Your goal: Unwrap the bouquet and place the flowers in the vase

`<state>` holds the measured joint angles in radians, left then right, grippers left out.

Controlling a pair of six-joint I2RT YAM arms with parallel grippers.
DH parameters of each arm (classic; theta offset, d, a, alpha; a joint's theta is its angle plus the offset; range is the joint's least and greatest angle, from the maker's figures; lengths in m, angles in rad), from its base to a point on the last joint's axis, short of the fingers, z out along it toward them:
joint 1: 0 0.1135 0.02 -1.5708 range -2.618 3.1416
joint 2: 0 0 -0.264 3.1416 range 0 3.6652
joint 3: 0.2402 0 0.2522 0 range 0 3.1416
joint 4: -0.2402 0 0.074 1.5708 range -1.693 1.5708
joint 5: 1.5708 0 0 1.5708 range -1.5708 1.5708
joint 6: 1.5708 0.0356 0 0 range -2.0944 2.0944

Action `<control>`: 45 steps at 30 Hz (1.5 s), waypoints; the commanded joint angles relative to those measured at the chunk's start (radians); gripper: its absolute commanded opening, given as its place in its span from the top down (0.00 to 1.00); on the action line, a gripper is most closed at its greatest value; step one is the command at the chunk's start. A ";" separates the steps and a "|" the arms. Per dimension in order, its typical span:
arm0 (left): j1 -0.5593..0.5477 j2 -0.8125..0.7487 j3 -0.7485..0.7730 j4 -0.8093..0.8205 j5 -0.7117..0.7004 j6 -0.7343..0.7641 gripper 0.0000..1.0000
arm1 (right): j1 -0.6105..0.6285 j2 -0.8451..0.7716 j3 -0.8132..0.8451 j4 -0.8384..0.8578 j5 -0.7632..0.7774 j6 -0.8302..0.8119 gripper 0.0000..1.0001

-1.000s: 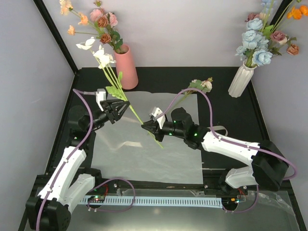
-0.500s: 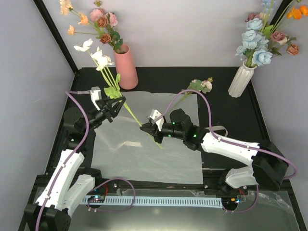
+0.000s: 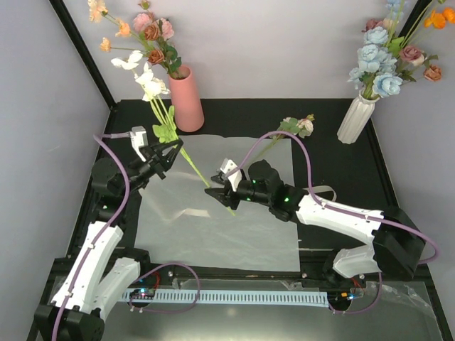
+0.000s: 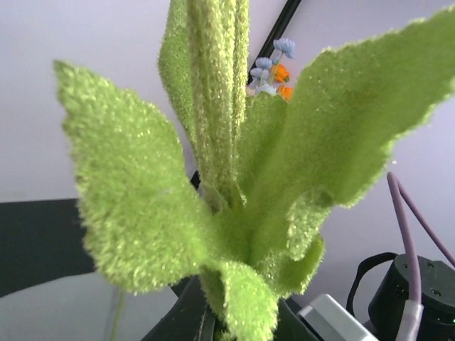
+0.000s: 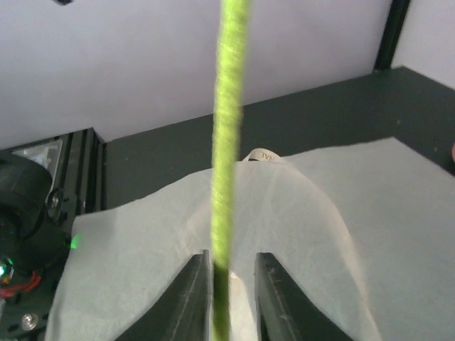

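A cream-white flower spray (image 3: 146,79) on long green stems slants across the table's left half. My left gripper (image 3: 162,158) is shut on those stems at their fuzzy green leaves (image 4: 142,213), which hide its jaws in the left wrist view. The stem's lower end (image 5: 226,142) passes between the jaws of my right gripper (image 3: 217,190) (image 5: 233,284), which stand slightly open, with the stem against the left finger (image 5: 193,298). The salmon-pink vase (image 3: 186,99) stands at the back left and holds pink and peach flowers (image 3: 153,32). The unwrapped paper (image 3: 213,213) lies flat.
One more stem with pale blooms (image 3: 297,126) lies at the paper's far right corner. A white ribbed vase (image 3: 355,117) with blue and orange flowers stands at the back right. Purple cables loop over both arms. A black frame post (image 3: 82,50) rises at the back left.
My left gripper has closed on the leafy stems and shifted slightly left. My right gripper's jaws have parted from the stem's lower end.
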<state>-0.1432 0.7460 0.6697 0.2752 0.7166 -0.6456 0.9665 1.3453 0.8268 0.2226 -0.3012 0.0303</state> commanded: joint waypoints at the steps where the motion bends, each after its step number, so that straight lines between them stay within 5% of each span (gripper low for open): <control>1: -0.002 -0.004 0.091 0.013 -0.048 0.056 0.98 | 0.006 0.032 0.088 -0.096 0.152 0.070 0.43; 3: -0.001 0.007 0.123 0.001 -0.062 0.080 0.99 | 0.006 0.047 0.106 -0.116 0.171 0.078 0.31; 5: -0.001 0.023 0.164 -0.022 -0.070 0.115 0.98 | 0.006 0.048 0.108 -0.120 0.186 0.088 0.02; 6: -0.002 0.033 0.190 -0.036 -0.077 0.136 0.98 | 0.006 0.047 0.108 -0.120 0.197 0.092 0.00; 21: -0.001 0.276 0.602 -0.114 -0.336 0.415 0.98 | -0.011 0.072 0.118 -0.164 0.575 0.132 0.00; 45: 0.003 0.831 1.292 -0.124 -0.596 0.587 0.98 | -0.029 0.037 0.106 -0.215 0.640 0.144 0.00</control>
<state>-0.1436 1.5249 1.8404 0.1440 0.1757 -0.1028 0.9440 1.4151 0.9195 -0.0010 0.3130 0.1635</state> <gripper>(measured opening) 0.065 0.996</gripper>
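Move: My left hand grips the white flower's stem below its leaves; the coral vase stands about 24 cm straight ahead, its middle some 24 cm lower, with flower heads already above it, around 28 cm ahead, 5 cm left and 8 cm up. From my right hand, the last flower lies about 20 cm ahead, 14 cm right and 22 cm below; the wrapping paper centres 8 cm ahead, 1 cm right, 23 cm below, and the coral vase 30 cm ahead, 7 cm left, 11 cm below. Still pinching the white flower, I raise my left hand about 24 cm, then carry it forward 18 cm and slightly left, level with the vase flowers, tipping the fingers up and swinging them counter-clockwise. My right fingers finish opening wide, free the stem and go forward, right and a little down towards the last flower, turning some 35 degrees clockwise. ##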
